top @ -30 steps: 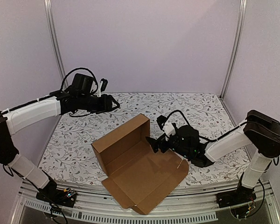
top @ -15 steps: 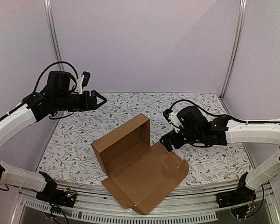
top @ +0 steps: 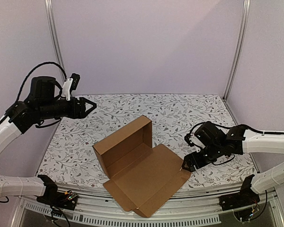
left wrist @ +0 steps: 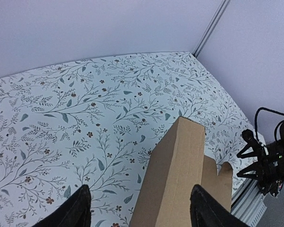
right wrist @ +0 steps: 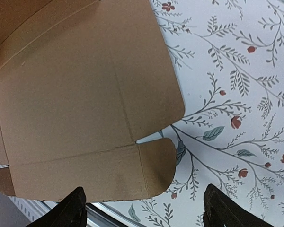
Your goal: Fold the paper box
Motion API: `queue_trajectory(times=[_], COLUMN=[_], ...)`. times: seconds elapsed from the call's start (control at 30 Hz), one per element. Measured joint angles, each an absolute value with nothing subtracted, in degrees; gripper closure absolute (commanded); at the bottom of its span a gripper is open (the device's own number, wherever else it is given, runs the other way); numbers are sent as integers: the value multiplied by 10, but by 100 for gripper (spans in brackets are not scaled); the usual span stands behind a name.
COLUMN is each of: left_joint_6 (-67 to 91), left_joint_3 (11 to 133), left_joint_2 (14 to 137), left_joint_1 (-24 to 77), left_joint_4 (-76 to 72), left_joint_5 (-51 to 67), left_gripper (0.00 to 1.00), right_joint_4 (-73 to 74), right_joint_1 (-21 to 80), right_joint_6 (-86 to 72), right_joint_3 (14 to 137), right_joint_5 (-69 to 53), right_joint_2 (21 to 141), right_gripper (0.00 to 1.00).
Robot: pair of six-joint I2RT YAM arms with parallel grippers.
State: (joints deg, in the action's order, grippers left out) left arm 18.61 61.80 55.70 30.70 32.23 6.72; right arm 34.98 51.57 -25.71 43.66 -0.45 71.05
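The paper box (top: 132,158) is plain brown cardboard lying mid-table. Its tray half has walls raised, and its lid panel (top: 151,182) lies flat toward the near edge. My left gripper (top: 91,108) hangs open high above the table's back left, well clear of the box. In the left wrist view its fingers (left wrist: 78,210) frame the box's upright wall (left wrist: 177,165) far below. My right gripper (top: 185,164) is open, low by the lid's right corner. The right wrist view shows the rounded corner tab (right wrist: 156,161) between the spread fingertips (right wrist: 75,210), untouched.
The floral tablecloth (top: 189,111) covers the table. A metal rail (top: 189,213) runs along the near edge just below the lid. Frame posts (top: 236,47) and plain walls stand behind. The right gripper (left wrist: 265,161) shows at the left wrist view's right edge.
My left arm has lifted and drawn back to the left. My right gripper has left the box's right wall and come down toward the near right, by the lid's corner tab. The box has not moved.
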Motion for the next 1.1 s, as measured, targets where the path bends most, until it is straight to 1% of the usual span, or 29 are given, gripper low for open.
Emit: queue_trajectory(times=[0.03, 0.33, 0.7, 0.77, 0.87, 0.97, 1.1], left_joint_6=[184, 164, 158, 158, 158, 158, 157], left_joint_3=[616, 616, 592, 591, 591, 591, 591], left_joint_2=[556, 555, 555, 556, 557, 561, 566], left_joint_1=[307, 307, 307, 307, 307, 307, 307], left_joint_4=[324, 345, 347, 348, 347, 347, 347], left_joint_5=[67, 63, 59, 59, 59, 59, 59], left_gripper=[30, 30, 30, 30, 30, 30, 29], right_joint_4=[352, 348, 263, 244, 224, 214, 215], right_joint_1=[513, 498, 486, 484, 483, 482, 482], right_joint_6=[-264, -319, -350, -358, -371, -381, -388], right_joint_3=[429, 373, 343, 339, 330, 322, 321], right_joint_5=[-18, -91, -142, -147, -154, -154, -153], right_joint_2=[711, 725, 780, 782, 782, 782, 778], right_gripper=[25, 43, 60, 66, 81, 91, 100])
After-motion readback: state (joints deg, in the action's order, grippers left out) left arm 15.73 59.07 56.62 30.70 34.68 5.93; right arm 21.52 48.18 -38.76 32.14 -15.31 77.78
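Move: The small corner tab at the right-hand end of the flat lid panel lies about 3 cm back, 1 cm left and 8 cm below the open right hand. Level with the tab, the lid panel's middle is some 15 cm left of it; the raised box tray is about 25 cm left and 6 cm ahead of the hand. From the left hand the tab is roughly 12 cm back, 39 cm right and 30 cm down. The right hand sinks 7 cm and back 3, closing to pinch the corner tab; the left sinks 3.5 cm. ##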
